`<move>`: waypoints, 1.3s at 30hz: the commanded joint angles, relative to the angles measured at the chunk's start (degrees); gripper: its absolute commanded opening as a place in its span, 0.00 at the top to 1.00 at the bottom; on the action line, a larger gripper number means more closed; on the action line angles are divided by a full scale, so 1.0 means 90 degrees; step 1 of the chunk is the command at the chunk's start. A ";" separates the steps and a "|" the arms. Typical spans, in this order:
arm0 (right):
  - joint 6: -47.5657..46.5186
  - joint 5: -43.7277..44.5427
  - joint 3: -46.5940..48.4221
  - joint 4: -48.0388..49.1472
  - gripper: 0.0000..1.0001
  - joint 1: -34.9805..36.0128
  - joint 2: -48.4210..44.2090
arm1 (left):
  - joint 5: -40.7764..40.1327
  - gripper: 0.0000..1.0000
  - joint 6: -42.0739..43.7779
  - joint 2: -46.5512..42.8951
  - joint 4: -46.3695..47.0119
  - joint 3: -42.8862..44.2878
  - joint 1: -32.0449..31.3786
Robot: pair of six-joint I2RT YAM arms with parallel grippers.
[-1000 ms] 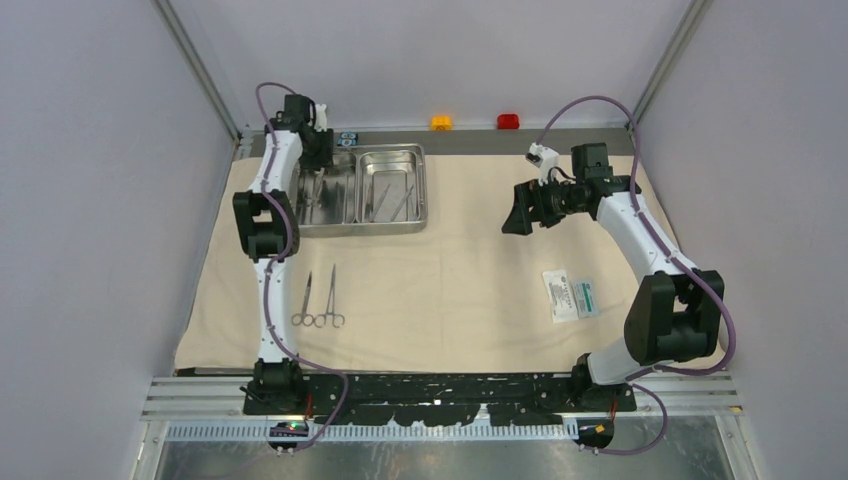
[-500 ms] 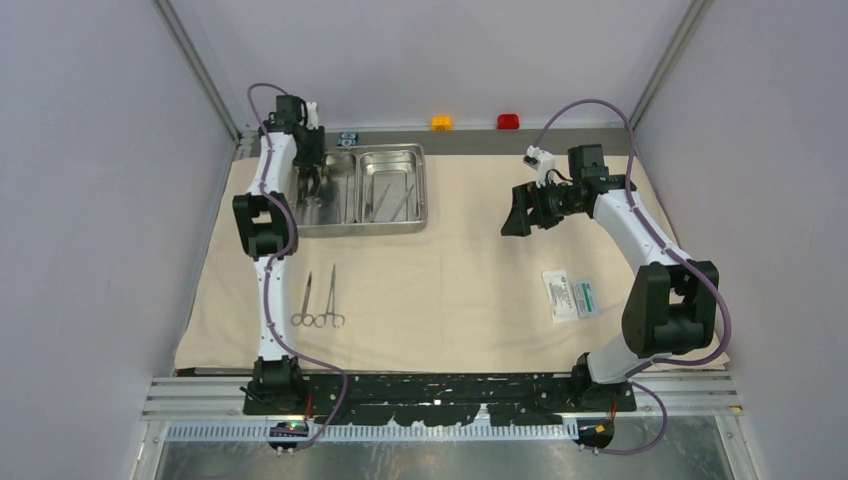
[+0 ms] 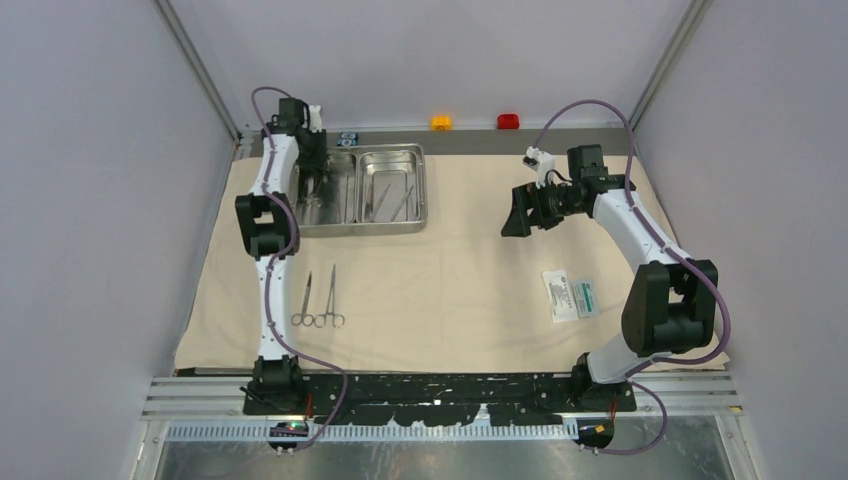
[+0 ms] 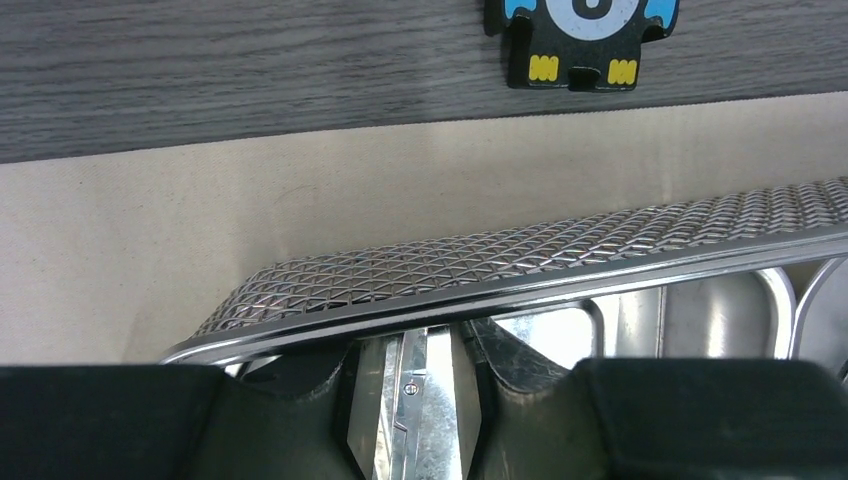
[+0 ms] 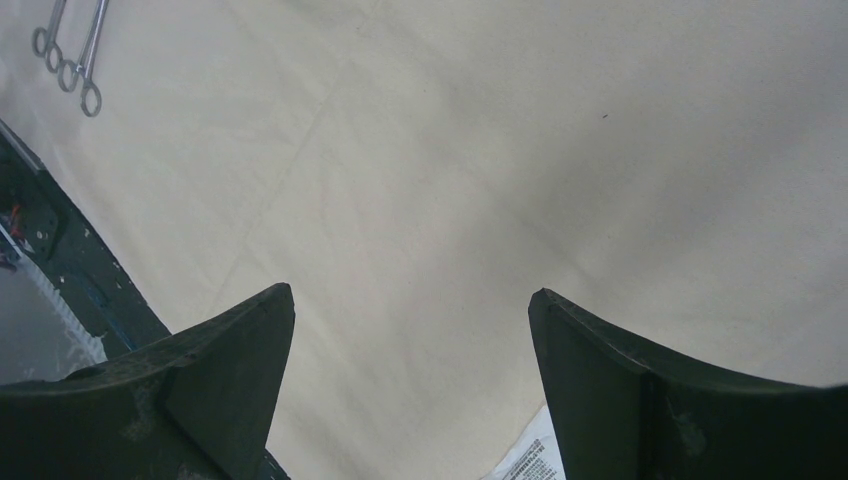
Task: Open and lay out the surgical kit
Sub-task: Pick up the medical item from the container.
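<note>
The beige cloth wrap (image 3: 450, 290) lies spread flat. The steel two-compartment tray (image 3: 391, 149) stands on its far left part. My left gripper (image 3: 312, 185) reaches down into the tray's left compartment. In the left wrist view its jaws (image 4: 412, 340) stand narrow but open on either side of a steel pivoted tool (image 4: 440, 420), just under the tray's rim (image 4: 600, 275). Thin straight tools (image 3: 395, 198) lie in the right compartment. Two ring-handled forceps (image 3: 320, 300) lie on the cloth at near left. My right gripper (image 3: 515, 212) hangs wide open and empty above the cloth (image 5: 420, 150). The white-and-green packet (image 3: 571, 296) lies near right.
A small black-and-blue block (image 3: 347, 137) sits on the bare strip behind the tray. Orange (image 3: 441, 122) and red (image 3: 508, 121) buttons stand at the back wall. Side walls close in the table on the left and right.
The left gripper has lowered into the tray's left compartment and its jaws have narrowed around the tool. The right arm has barely moved.
</note>
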 commanded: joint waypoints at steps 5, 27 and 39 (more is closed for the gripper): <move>-0.0149 -0.0019 0.0245 -0.0027 0.09 -0.0015 -0.0041 | -0.0268 0.72 0.0391 0.0302 -0.0185 0.0193 0.0042; -0.0159 -0.0008 0.0251 -0.0031 0.09 -0.0011 -0.0082 | 0.0280 1.00 -0.0400 -0.0518 0.0102 0.0251 0.0032; -0.0176 -0.0044 0.0251 -0.0061 0.09 -0.0007 -0.0110 | 0.0089 1.00 -0.0568 -0.1837 -0.0053 -0.0201 -0.0016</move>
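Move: The scissors, the ringed medical item, already lie between the left hand's open fingers at the container floor, their middle roughly 3 cm back of the hand, about level side to side, and 1 cm below. The owl toy stands some 12 cm ahead and 6 cm right; the nearer tweezers in the next compartment lie about 17 cm right and 7 cm back. From the right hand the scissors are roughly 50 cm left, 25 cm ahead and 11 cm below. The left fingers close from about a third open to nearly shut and pinch the scissors by the hinge, the hand staying almost in place with only a half-centimetre sway left and back. Keeping that pinch, it then lifts straight up about 7.5 cm, gathering speed, while the fingertips tip slightly forward. ##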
